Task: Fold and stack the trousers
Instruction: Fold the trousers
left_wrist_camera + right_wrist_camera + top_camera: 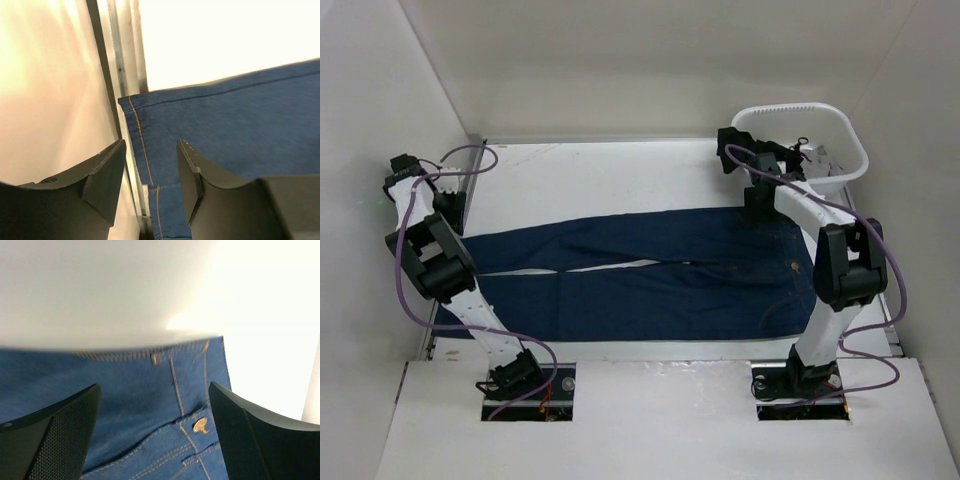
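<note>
The dark navy jeans [650, 275] lie flat across the table, legs to the left and waistband to the right. My left gripper [450, 212] hangs over the far leg's hem at the table's left edge. In the left wrist view it [150, 172] is open and empty, with the orange-stitched hem [137, 130] between the fingers. My right gripper [756, 214] is over the far corner of the waistband. In the right wrist view it [155, 432] is open and empty above the denim [125, 395], with a brass rivet [201, 425] close to the right finger.
A white plastic basket [840, 150] stands at the back right, just behind the right arm. A metal rail [117, 100] and the white side wall run along the table's left edge beside the hem. White walls enclose the back and sides.
</note>
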Available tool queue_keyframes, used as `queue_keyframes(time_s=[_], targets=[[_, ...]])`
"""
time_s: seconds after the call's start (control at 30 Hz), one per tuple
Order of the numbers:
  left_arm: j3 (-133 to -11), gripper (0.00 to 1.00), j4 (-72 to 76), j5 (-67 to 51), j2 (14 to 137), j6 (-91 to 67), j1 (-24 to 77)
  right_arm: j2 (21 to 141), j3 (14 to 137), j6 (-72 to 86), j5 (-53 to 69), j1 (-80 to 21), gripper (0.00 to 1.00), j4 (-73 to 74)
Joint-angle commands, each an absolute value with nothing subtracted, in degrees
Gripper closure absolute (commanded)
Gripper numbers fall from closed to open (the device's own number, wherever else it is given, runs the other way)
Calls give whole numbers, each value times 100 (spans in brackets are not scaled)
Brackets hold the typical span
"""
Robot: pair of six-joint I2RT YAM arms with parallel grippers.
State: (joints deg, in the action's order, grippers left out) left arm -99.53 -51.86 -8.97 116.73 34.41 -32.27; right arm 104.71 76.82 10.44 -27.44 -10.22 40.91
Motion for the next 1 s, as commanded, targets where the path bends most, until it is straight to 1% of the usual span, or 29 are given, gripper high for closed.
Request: queue_keyframes(time_s=[0.0, 0.13, 0.23, 0.37, 0.53, 0.67, 0.77, 0.87, 0.97], targets=[[-10002, 56, -5045, -563, 11909, 3260, -3300, 10538, 8322, 888, -2900, -822, 10, 3842], [-9827, 55, -4931, -527, 11760, 3419, -3318, 10775, 8867, 1010, -2865, -541, 13, 3700], [-9686, 55, -4843, -527, 11655, 3480, -3336, 10811, 9131, 941, -2691, -549, 14, 3674], [-9528, 54, -4799, -545, 11567, 3516, -3371, 10547, 9053, 651, -2101, -724, 13, 3445], [-9422, 54, -4737, -528, 11505, 3533, -3397, 10196, 9053, 659, -2171, -944, 13, 3542], [-9518, 54, -4685, -527, 11549, 3437, -3476, 10064, 8992, 747, -1916, -1120, 14, 3673], [-9562, 53, -4685, -536, 11628, 3349, -3485, 9757, 8387, 1815, -2013, -1217, 12, 3735], [-9598, 52, -4685, -527, 11838, 3331, -3459, 9265, 7150, 3519, -1776, -1261, 10, 3263], [-9703, 52, -4764, -501, 12128, 3314, -3415, 8738, 5875, 5206, -1731, -1375, 11, 2489]])
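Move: The left hand's target, the trousers' far hem corner, lies about 2 cm ahead of it, 3 cm left and 7 cm below. For the right hand, the trousers' far edge near the waist is some 4 cm straight ahead and 6 cm down; at that same table level the brass button sits roughly 5 cm back and 9 cm right. The white basket's middle is about 20 cm ahead, 12 cm right and a centimetre lower. Right hand climbs 7 cm forward, then swings back-left over trousers; left hand sinks 4 cm towards hem. ##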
